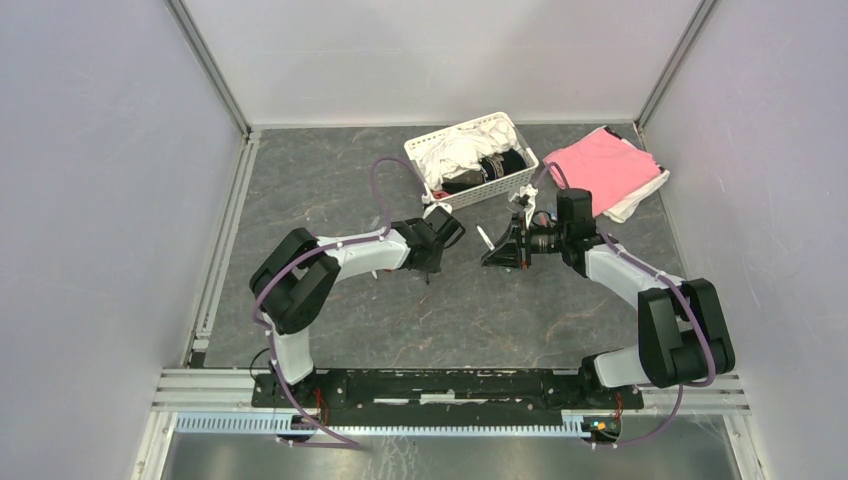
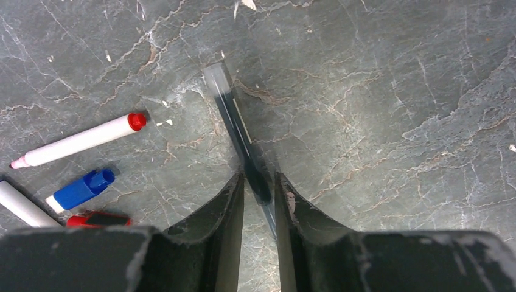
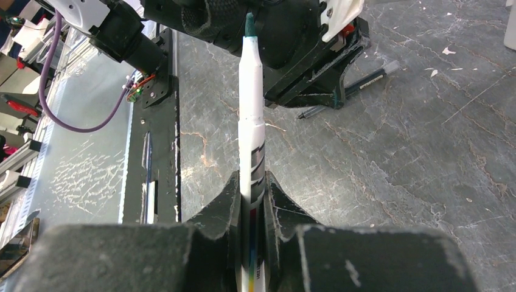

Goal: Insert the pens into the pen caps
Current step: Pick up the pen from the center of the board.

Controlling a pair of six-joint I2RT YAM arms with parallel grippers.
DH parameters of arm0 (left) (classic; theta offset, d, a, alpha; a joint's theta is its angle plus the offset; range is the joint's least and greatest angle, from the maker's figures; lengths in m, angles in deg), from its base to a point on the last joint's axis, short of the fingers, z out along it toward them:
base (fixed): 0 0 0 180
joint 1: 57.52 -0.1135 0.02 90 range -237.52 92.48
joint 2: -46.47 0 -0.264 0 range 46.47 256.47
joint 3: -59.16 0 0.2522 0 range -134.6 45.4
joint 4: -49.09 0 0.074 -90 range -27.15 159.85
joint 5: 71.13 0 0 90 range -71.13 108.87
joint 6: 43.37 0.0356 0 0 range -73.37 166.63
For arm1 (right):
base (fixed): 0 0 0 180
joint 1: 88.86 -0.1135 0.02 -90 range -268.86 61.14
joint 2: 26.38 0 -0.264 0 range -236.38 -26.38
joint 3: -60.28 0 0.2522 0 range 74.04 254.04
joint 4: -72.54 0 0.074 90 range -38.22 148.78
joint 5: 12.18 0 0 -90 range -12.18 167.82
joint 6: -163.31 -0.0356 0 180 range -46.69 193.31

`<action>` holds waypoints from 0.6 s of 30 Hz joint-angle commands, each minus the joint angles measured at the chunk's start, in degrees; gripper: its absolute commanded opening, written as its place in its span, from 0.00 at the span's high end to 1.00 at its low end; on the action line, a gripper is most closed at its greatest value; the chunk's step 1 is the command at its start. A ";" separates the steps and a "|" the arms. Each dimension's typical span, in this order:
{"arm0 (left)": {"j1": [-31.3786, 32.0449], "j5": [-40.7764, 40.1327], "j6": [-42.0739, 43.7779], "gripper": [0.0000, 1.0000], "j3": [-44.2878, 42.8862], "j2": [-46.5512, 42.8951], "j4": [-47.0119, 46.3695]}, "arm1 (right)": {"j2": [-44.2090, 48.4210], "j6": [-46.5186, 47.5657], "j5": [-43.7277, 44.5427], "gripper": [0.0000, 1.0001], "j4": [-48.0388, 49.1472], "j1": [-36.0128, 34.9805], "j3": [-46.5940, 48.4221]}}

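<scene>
In the left wrist view a slim dark pen (image 2: 240, 131) with a clear end lies on the table. It runs between the fingers of my left gripper (image 2: 258, 176), which stand narrowly open around it with a sliver of table showing beside it. To the left lie a white pen (image 2: 79, 141) with a red end, a blue pen cap (image 2: 82, 188), a red pen cap (image 2: 97, 219) and another white pen (image 2: 18, 204). My right gripper (image 3: 251, 182) is shut on a white pen (image 3: 251, 109). Its green tip points at the left gripper (image 3: 292, 36).
A white basket (image 1: 512, 178) of cloths stands at the back of the table, with a pink cloth (image 1: 600, 170) to its right. In the top view the two grippers (image 1: 432, 262) (image 1: 495, 250) face each other at mid-table. The metal rail (image 1: 450, 385) runs along the near edge.
</scene>
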 commanded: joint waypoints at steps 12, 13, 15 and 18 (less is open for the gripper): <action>0.42 4.18 10.18 0.98 11.52 -8.78 -12.22 | 0.91 0.94 -1.67 1.00 0.56 0.58 1.92; 0.41 5.52 11.95 0.98 13.52 -11.20 -14.86 | 0.99 0.94 -1.66 1.00 0.56 0.68 1.89; 0.37 9.45 14.91 0.98 18.58 -16.29 -20.36 | 0.98 0.94 -1.69 1.00 0.54 0.77 1.89; -0.48 16.79 18.80 0.98 24.70 -24.25 -28.63 | 1.06 0.94 -1.69 1.00 0.57 0.80 1.89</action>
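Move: The left gripper is already down astride the dark pen, which lies roughly fore-and-aft; its middle is about 1 cm ahead of the fingers, level with them sideways and in height. The white marker with the red end lies some 5 cm ahead and 8 cm to the left, the blue cap about 2 cm ahead and 9 cm left, the red cap level ahead and 10 cm left. From the right hand, the dark pen lies about 13 cm left, 1 cm back and 12 cm lower. Shut the left fingers on the dark pen a little toward its near end, keeping the hand still until they pinch it. Then, with the grip kept, draw the pen back towards the base about 3.5 cm, with a smaller drift left and a rise of barely 1 cm near the end, turning the wrist clockwise some 10 degrees. ##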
